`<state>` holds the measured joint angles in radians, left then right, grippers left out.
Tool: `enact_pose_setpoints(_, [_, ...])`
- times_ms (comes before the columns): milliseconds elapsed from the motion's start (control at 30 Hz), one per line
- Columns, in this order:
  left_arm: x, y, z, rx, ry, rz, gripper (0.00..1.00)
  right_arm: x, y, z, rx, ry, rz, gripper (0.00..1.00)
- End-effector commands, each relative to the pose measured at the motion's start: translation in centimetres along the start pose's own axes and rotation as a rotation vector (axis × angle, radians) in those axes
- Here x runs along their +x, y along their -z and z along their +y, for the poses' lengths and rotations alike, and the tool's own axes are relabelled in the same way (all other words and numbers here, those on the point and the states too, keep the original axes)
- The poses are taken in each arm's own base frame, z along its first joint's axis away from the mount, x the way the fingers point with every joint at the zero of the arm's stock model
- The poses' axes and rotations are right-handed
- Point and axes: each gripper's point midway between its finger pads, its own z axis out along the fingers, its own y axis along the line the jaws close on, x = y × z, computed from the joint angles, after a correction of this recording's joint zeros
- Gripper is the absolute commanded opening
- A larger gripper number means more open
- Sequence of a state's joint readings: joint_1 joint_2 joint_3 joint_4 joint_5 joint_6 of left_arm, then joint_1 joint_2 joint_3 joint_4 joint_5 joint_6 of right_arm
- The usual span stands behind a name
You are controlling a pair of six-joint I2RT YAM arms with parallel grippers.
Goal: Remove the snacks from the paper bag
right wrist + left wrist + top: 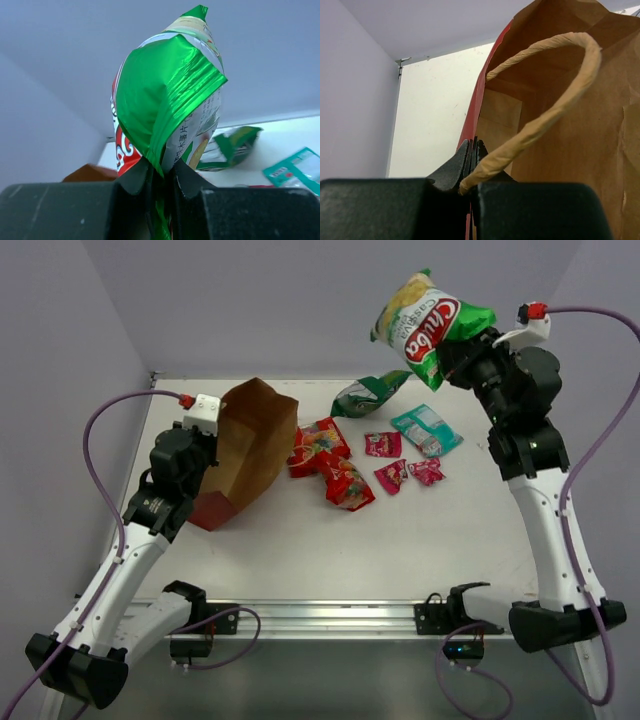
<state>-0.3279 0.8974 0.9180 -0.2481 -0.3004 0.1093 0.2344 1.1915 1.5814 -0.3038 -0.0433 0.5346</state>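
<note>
The paper bag (245, 450), brown above and red below, lies tilted on the table's left with its mouth open upward. My left gripper (205, 435) is shut on the bag's rim (476, 107), beside a string handle (555, 100). High over the back right, my right gripper (450, 345) is shut on a green-yellow chip bag (425, 320) with a red logo; its green foil (165, 100) is pinched between the fingers. On the table lie red packets (330, 460), a green-and-white packet (368, 393), a teal packet (427, 430) and small pink packets (400, 465).
The white table (400, 540) has a metal rail (330, 618) along its near edge. Grey walls close in the back and the sides. Purple cables loop off both arms.
</note>
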Motion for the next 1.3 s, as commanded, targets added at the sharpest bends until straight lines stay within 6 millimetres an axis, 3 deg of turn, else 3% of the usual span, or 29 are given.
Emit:
enact_pose_setpoints(0, [-3.8, 0.3, 0.4, 0.009, -0.009, -0.123, 0.00, 1.3, -3.9, -7.6, 0.179, -0.042, -0.021, 0.00])
enact_pose_setpoints(33, [-4.4, 0.3, 0.0, 0.033, -0.022, -0.148, 0.00, 2.4, -5.3, -9.6, 0.210, -0.059, -0.015, 0.00])
enact_pose_setpoints(100, [-5.6, 0.7, 0.0, 0.047, -0.043, -0.184, 0.00, 2.6, -6.6, -13.0, 0.284, -0.097, -0.037, 0.00])
enact_pose_setpoints(133, [-6.0, 0.8, 0.0, 0.053, -0.047, -0.198, 0.00, 4.1, -8.0, -15.2, 0.327, -0.117, -0.006, 0.00])
enact_pose_setpoints(233, [-7.8, 1.4, 0.4, 0.048, -0.041, -0.238, 0.00, 4.4, -9.8, -19.4, 0.399, -0.171, -0.012, 0.00])
enact_pose_setpoints(267, [-8.1, 1.5, 0.4, 0.051, -0.038, -0.246, 0.00, 5.7, -10.8, -21.7, 0.438, -0.204, 0.005, 0.00])
enact_pose_setpoints(333, [-8.9, 1.8, 0.5, 0.053, -0.024, -0.263, 0.00, 6.1, -11.9, -23.4, 0.441, -0.225, -0.009, 0.00])
enact_pose_setpoints(367, [-8.9, 1.6, 0.5, 0.053, -0.020, -0.258, 0.00, 7.1, -12.5, -25.2, 0.466, -0.235, 0.001, 0.01])
enact_pose_setpoints(567, [-9.3, 1.4, 0.2, 0.064, 0.016, -0.258, 0.00, 10.4, -14.6, -31.0, 0.525, -0.281, 0.034, 0.04])
enact_pose_setpoints(767, [-8.8, 0.6, 0.9, 0.008, 0.093, -0.213, 0.00, 11.0, -14.4, -35.3, 0.574, -0.334, 0.032, 0.08])
enact_pose_setpoints(800, [-8.6, 0.5, 1.1, -0.011, 0.104, -0.204, 0.00, 11.2, -14.1, -35.9, 0.588, -0.342, 0.034, 0.12])
enact_pose_setpoints(933, [-7.9, -0.2, 1.5, -0.050, 0.158, -0.173, 0.00, 11.8, -11.5, -37.4, 0.699, -0.409, 0.053, 0.84])
enact_pose_setpoints(1000, [-7.9, -0.5, 1.7, -0.057, 0.224, -0.163, 0.00, 12.0, -9.6, -36.9, 0.754, -0.412, 0.076, 0.99])
enact_pose_setpoints(1100, [-7.2, -1.6, 1.8, -0.068, 0.258, -0.124, 0.00, 13.6, -6.6, -35.9, 0.805, -0.438, 0.124, 0.99])
enact_pose_setpoints(1133, [-7.4, -2.2, 1.8, -0.072, 0.267, -0.115, 0.00, 12.3, -5.7, -34.2, 0.781, -0.430, 0.104, 0.99])
enact_pose_setpoints(1233, [-7.6, -3.3, 2.7, -0.101, 0.299, -0.087, 0.00, 14.2, -3.0, -32.2, 0.773, -0.425, 0.158, 0.99])
enact_pose_setpoints(1267, [-7.6, -3.5, 3.4, -0.117, 0.308, -0.084, 0.00, 13.2, -2.0, -30.5, 0.747, -0.399, 0.150, 0.99])
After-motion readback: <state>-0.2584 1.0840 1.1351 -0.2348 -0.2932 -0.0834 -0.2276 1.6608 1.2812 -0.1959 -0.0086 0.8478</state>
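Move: The right gripper, high up, holds the cassava chips bag; its free spot on the table lies some 27 cm ahead, 17 cm right and 46 cm below. The teal packet lies 23 cm ahead and 8 cm right of the hand, the propped green bag 30 cm ahead and 7 cm left. The left gripper has the paper bag by its rim, that bag's middle some 5 cm right, 3 cm ahead and 12 cm lower; the red snack packs lie 22 cm right and 20 cm ahead of this hand. Swing the right gripper fast down about 30 cm, forward and to the right, tipping the fingers some 30 degrees down and turning clockwise, to the free spot beyond the teal packet; open wide to let the chips bag go, then draw back some 9 cm. Keep the left gripper shut on the paper bag's rim, raise it about 6 cm, then ease it forward. ##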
